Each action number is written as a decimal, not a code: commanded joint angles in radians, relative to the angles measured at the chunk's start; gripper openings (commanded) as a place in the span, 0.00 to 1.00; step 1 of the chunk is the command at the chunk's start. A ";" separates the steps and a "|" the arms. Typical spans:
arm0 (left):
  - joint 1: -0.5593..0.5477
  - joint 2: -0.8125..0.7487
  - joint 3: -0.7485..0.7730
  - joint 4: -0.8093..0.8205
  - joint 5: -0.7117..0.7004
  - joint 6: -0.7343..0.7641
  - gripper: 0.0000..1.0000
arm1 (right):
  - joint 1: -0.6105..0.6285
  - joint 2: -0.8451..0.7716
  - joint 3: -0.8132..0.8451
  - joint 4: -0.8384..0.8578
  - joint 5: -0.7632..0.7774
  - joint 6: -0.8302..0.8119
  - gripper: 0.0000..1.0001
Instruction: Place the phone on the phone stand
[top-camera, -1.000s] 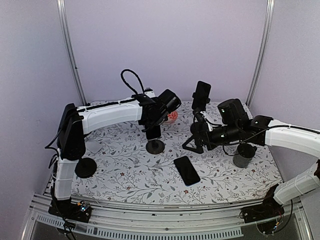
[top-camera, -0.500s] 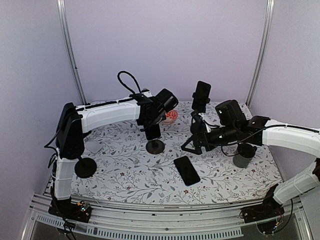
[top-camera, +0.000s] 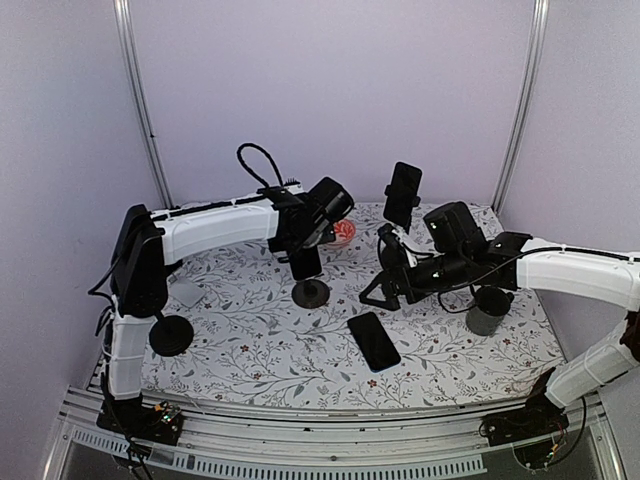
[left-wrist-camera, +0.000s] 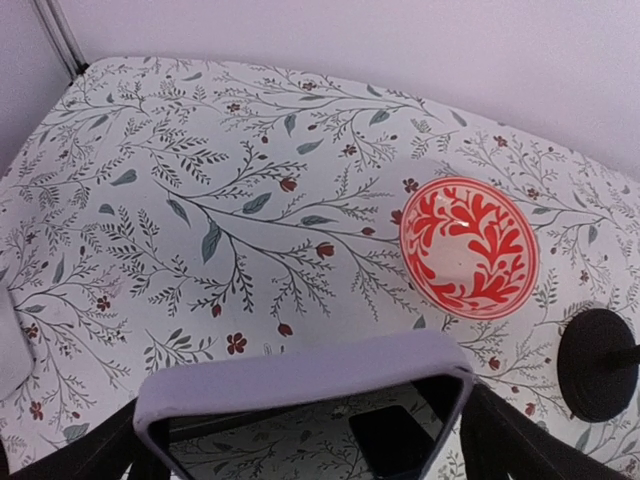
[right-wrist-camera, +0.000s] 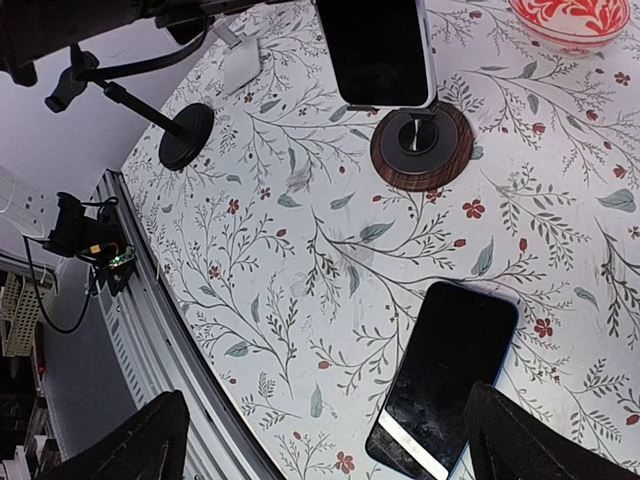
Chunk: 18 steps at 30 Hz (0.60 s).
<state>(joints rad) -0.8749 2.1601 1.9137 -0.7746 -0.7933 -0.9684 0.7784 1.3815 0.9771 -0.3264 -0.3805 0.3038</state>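
A phone in a lilac case (top-camera: 305, 262) stands upright at the top of a phone stand with a round base (top-camera: 311, 293). My left gripper (top-camera: 306, 250) is open around its sides from above. In the left wrist view the case's top edge (left-wrist-camera: 300, 378) fills the space between my fingers (left-wrist-camera: 515, 440). A second, dark phone (top-camera: 373, 341) lies flat on the table. My right gripper (top-camera: 384, 289) hovers open and empty just behind it. In the right wrist view this phone (right-wrist-camera: 445, 380) lies near the right finger, and the stand's base (right-wrist-camera: 422, 146) lies beyond.
A third phone sits on a tall stand (top-camera: 403, 193) at the back. A red patterned bowl (top-camera: 344, 232) lies behind the left gripper. A grey cup (top-camera: 487, 313) stands at the right. A black round-based stand (top-camera: 171, 335) and a white object (top-camera: 185, 293) are at the left.
My right gripper has barely moved. My left gripper, open around the lilac phone, has barely shifted.
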 joint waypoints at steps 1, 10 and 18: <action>-0.009 -0.102 -0.007 -0.027 -0.024 0.040 0.99 | -0.003 0.022 0.043 0.028 -0.018 0.008 0.99; -0.043 -0.325 -0.127 -0.132 -0.037 0.171 0.99 | -0.004 0.055 0.067 0.029 -0.002 0.000 0.99; -0.062 -0.547 -0.329 -0.232 -0.016 0.225 0.99 | -0.003 0.108 0.098 0.035 -0.007 -0.006 0.99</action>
<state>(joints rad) -0.9230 1.6787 1.6386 -0.8993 -0.8234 -0.7670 0.7784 1.4593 1.0355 -0.3119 -0.3801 0.3027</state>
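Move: The phone just set on the phone stand is right at the open left fingers, its middle about 4 cm below the hand and 1 cm back, level sideways; the red bowl is roughly 16 cm ahead, 6 cm right and 15 cm down. The flat phone lies about 4 cm ahead of the right hand, level sideways and some 16 cm below. From that hand the phone on the stand is about 17 cm ahead, 16 cm left and 5 cm lower. Up first, then also back and to its left, the left hand draws away from the phone on the stand with fingers still wide open, rising about 11 cm while retreating some 8 cm and turning slightly clockwise. The right hand, also open, creeps under 2 cm forward and left above the flat phone. ##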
